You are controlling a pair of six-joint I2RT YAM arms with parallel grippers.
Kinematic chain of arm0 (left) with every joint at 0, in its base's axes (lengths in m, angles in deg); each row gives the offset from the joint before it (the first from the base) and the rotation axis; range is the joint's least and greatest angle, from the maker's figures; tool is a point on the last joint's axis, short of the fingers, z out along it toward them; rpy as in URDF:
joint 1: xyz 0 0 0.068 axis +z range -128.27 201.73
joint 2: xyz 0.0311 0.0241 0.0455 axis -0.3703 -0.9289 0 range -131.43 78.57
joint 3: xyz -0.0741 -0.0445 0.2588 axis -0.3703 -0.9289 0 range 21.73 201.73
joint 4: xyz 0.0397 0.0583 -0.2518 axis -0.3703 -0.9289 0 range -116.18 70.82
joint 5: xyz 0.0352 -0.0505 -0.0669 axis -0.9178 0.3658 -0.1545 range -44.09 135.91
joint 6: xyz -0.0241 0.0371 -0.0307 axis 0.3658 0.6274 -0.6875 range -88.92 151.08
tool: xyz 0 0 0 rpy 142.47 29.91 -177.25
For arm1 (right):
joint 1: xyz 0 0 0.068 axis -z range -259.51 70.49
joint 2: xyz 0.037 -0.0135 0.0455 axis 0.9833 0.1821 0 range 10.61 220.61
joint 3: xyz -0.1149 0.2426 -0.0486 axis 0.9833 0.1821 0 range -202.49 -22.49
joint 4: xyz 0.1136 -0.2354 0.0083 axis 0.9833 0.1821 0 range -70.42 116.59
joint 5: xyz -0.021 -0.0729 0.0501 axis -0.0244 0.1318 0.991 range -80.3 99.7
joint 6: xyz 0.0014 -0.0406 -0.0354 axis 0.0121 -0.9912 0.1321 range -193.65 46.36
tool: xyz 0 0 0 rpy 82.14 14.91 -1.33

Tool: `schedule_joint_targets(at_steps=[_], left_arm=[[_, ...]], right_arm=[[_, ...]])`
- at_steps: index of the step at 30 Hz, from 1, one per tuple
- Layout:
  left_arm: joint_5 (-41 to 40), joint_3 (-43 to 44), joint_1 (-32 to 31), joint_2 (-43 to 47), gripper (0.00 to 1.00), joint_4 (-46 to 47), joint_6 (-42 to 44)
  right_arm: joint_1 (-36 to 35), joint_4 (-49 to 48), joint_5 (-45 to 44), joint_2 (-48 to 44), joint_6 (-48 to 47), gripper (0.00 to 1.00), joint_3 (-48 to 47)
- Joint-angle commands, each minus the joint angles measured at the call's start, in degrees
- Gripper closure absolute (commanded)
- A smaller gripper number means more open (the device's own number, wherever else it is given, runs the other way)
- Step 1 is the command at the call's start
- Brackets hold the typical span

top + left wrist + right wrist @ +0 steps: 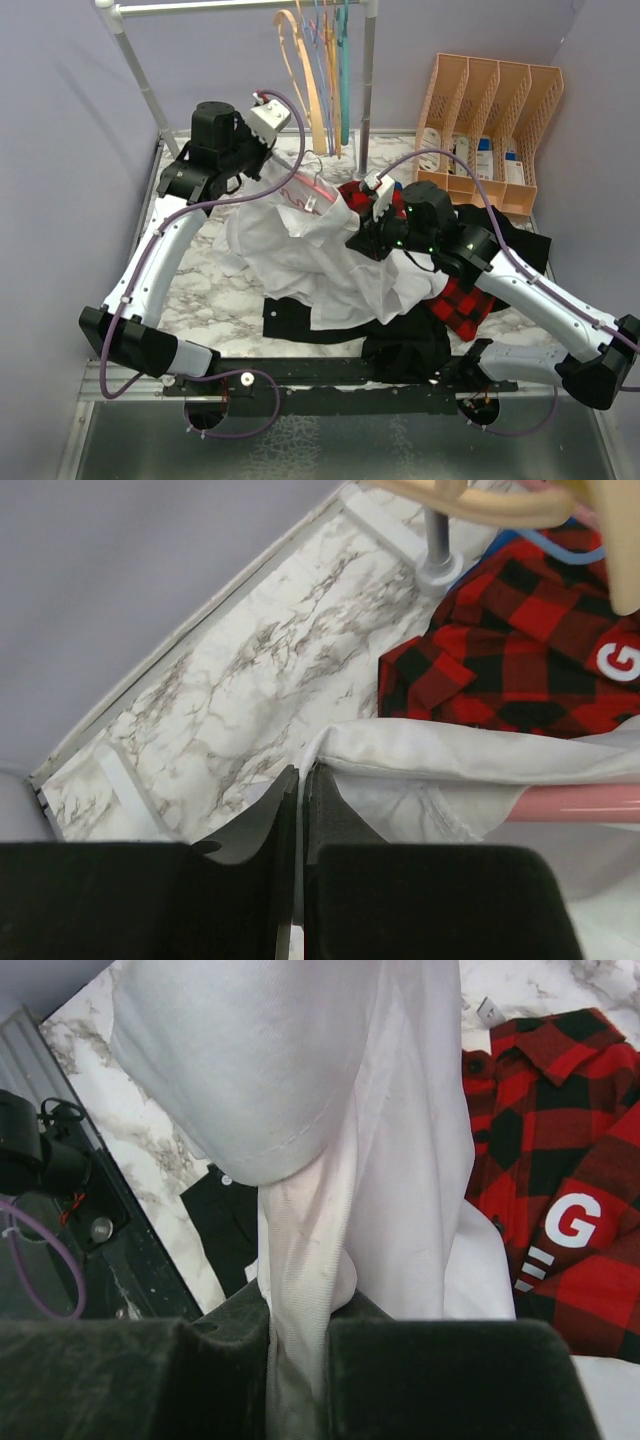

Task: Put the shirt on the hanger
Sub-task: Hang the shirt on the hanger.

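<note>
The white shirt (300,255) lies bunched in the middle of the marble table, partly lifted at two places. The thin pink hanger (303,191) pokes out at the shirt's top edge; in the left wrist view its pink bar (585,802) shows under the fabric. My left gripper (262,180) is shut on a thin edge of the shirt (420,760), with the cloth pinched between its fingers (330,820). My right gripper (355,243) is shut on a thick gathered fold of the shirt (300,1260), which hangs down from the pinch.
A red-and-black plaid shirt (462,303) and a black garment (400,345) lie under and to the right of the white shirt. A clothes rack post (365,90) with several hangers (325,70) stands at the back. A peach file organiser (490,120) occupies the back right.
</note>
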Motion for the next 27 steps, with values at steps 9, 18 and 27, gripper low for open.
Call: schedule_joint_targets(at_steps=[9,18,27], left_arm=[[10.0,5.2,1.1,1.9,0.97,-6.6,-4.5],[14.5,3.6,1.0,5.6,0.95,-15.3,-3.1],[26.6,-16.8,0.6,12.5,0.42,-13.9,-6.8]], right_arm=[[0.3,4.4,-2.3,6.5,0.5,0.99,-5.9],[0.3,0.6,-10.7,7.6,1.0,0.99,-5.8],[0.4,-1.0,-16.1,5.9,2.4,0.99,-4.0]])
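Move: The left hand, fingers shut on the upper edge of the white shirt, has the pink hanger's middle about 11 cm to its right, 4 cm back and slightly lower. The wooden hanger on the rack hangs roughly 10 cm right of that hand, 11 cm ahead and 8 cm higher; the plaid shirt lies some 23 cm right, about level fore and aft, 20 cm down. From the right hand the pink hanger is about 9 cm ahead, 9 cm left and a little higher. The left fingers come off the shirt edge they were pinching: the hand first dips about 2 cm, rises some 4 to 5 cm, then draws back around 11 cm and sinks towards the shirt's near side, tipping down about 20 degrees and opening partway late on. The right hand keeps its pinch, easing 4 cm forward and 3 cm down. ##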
